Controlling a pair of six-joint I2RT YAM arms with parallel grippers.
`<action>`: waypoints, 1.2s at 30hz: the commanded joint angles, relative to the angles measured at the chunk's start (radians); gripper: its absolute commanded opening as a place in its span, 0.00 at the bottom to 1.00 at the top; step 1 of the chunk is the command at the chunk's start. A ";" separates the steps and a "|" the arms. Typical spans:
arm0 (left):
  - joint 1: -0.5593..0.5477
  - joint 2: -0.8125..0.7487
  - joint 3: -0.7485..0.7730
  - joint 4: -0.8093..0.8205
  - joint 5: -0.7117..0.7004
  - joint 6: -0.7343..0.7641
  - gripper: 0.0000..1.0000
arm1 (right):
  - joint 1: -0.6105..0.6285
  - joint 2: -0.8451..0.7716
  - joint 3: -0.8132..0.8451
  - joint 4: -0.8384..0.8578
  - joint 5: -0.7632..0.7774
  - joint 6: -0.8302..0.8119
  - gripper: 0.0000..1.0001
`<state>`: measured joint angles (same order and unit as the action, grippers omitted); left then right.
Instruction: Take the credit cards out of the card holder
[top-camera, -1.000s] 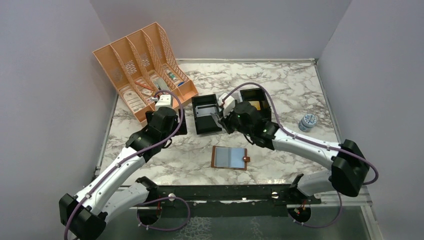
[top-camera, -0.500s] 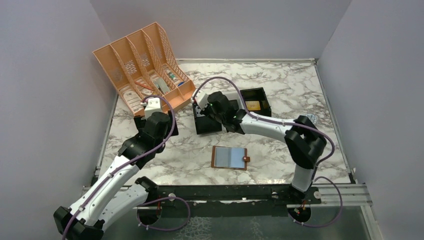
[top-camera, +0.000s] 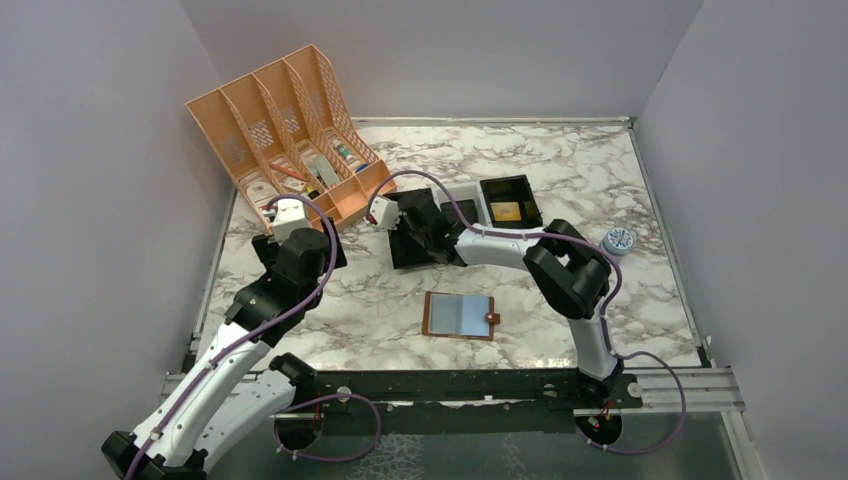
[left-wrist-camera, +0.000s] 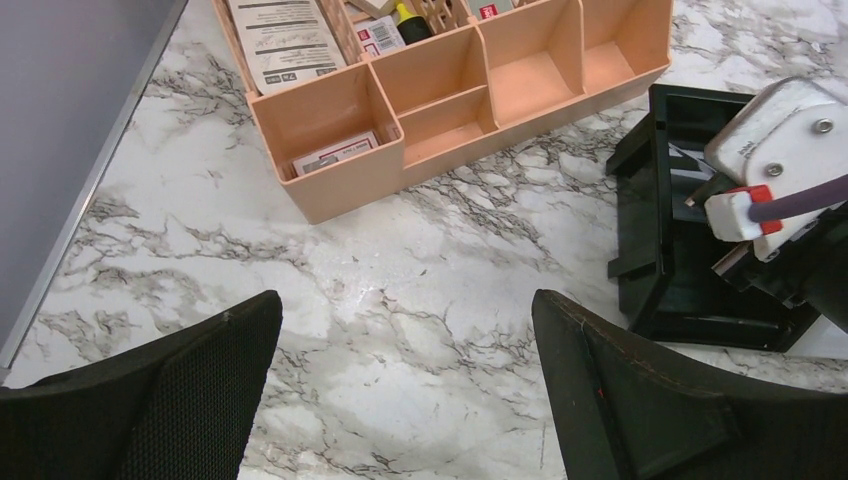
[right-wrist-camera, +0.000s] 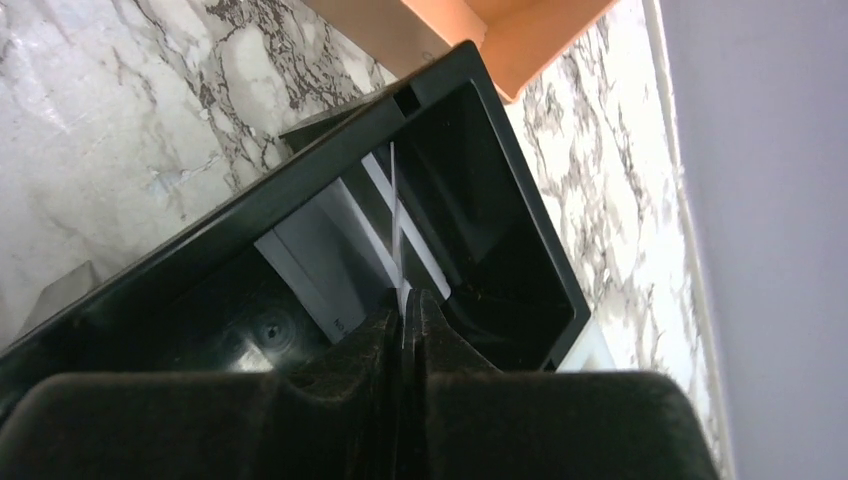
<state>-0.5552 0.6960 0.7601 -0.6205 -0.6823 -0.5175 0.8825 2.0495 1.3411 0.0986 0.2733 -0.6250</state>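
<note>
The card holder (top-camera: 459, 315), a brown wallet with pale blue-grey pockets, lies spread open on the marble near the front centre. My right gripper (right-wrist-camera: 405, 300) is shut on a thin pale credit card (right-wrist-camera: 397, 220), seen edge-on and hanging inside the left black tray (top-camera: 405, 258). Another grey card (right-wrist-camera: 310, 260) lies flat on that tray's floor. My left gripper (left-wrist-camera: 405, 305) is open and holds nothing, above bare marble between the orange organiser and the tray, well away from the card holder.
An orange desk organiser (top-camera: 290, 150) with papers and small items stands at the back left. A second black tray (top-camera: 525, 187) with a yellowish item sits right of the first. A small lidded jar (top-camera: 616, 241) stands at the right. Grey walls enclose the table.
My right arm has swung left and lowered its held card into the left black tray. My left arm has drawn back to the left, away from that tray.
</note>
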 joint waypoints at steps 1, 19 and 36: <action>0.012 0.002 -0.006 -0.013 -0.025 0.001 0.99 | 0.004 0.059 0.057 0.066 0.015 -0.118 0.08; 0.028 0.031 -0.002 -0.013 0.012 0.013 0.99 | -0.020 0.011 0.070 -0.067 -0.076 -0.048 0.41; 0.031 0.026 -0.005 -0.012 0.019 0.010 0.99 | -0.025 -0.423 -0.235 -0.078 0.066 0.821 0.53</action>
<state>-0.5301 0.7341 0.7601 -0.6220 -0.6769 -0.5163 0.8665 1.7351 1.2114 0.0753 0.2741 -0.2031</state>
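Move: My right hand is low in the black tray with a card already pinched on edge; the pile of cards where it goes is about 4 cm ahead, 2 cm left and 5 cm below. The white tray's middle is 8 cm right and 3 cm ahead of me; the open card holder lies 18 cm back and 9 cm right. From my left hand the pile is roughly 17 cm ahead, 19 cm right and 19 cm down. I ease my right hand down, forward and left by a couple of centimetres to bring the card onto the pile in the black tray, and spread the fingers to about half to let it go. Still sinking a little, I draw slightly back, then lift quickly some 11 cm out of the tray, swinging back and right towards the white tray as the wrist rolls left side up about 30 degrees and turns clockwise. ##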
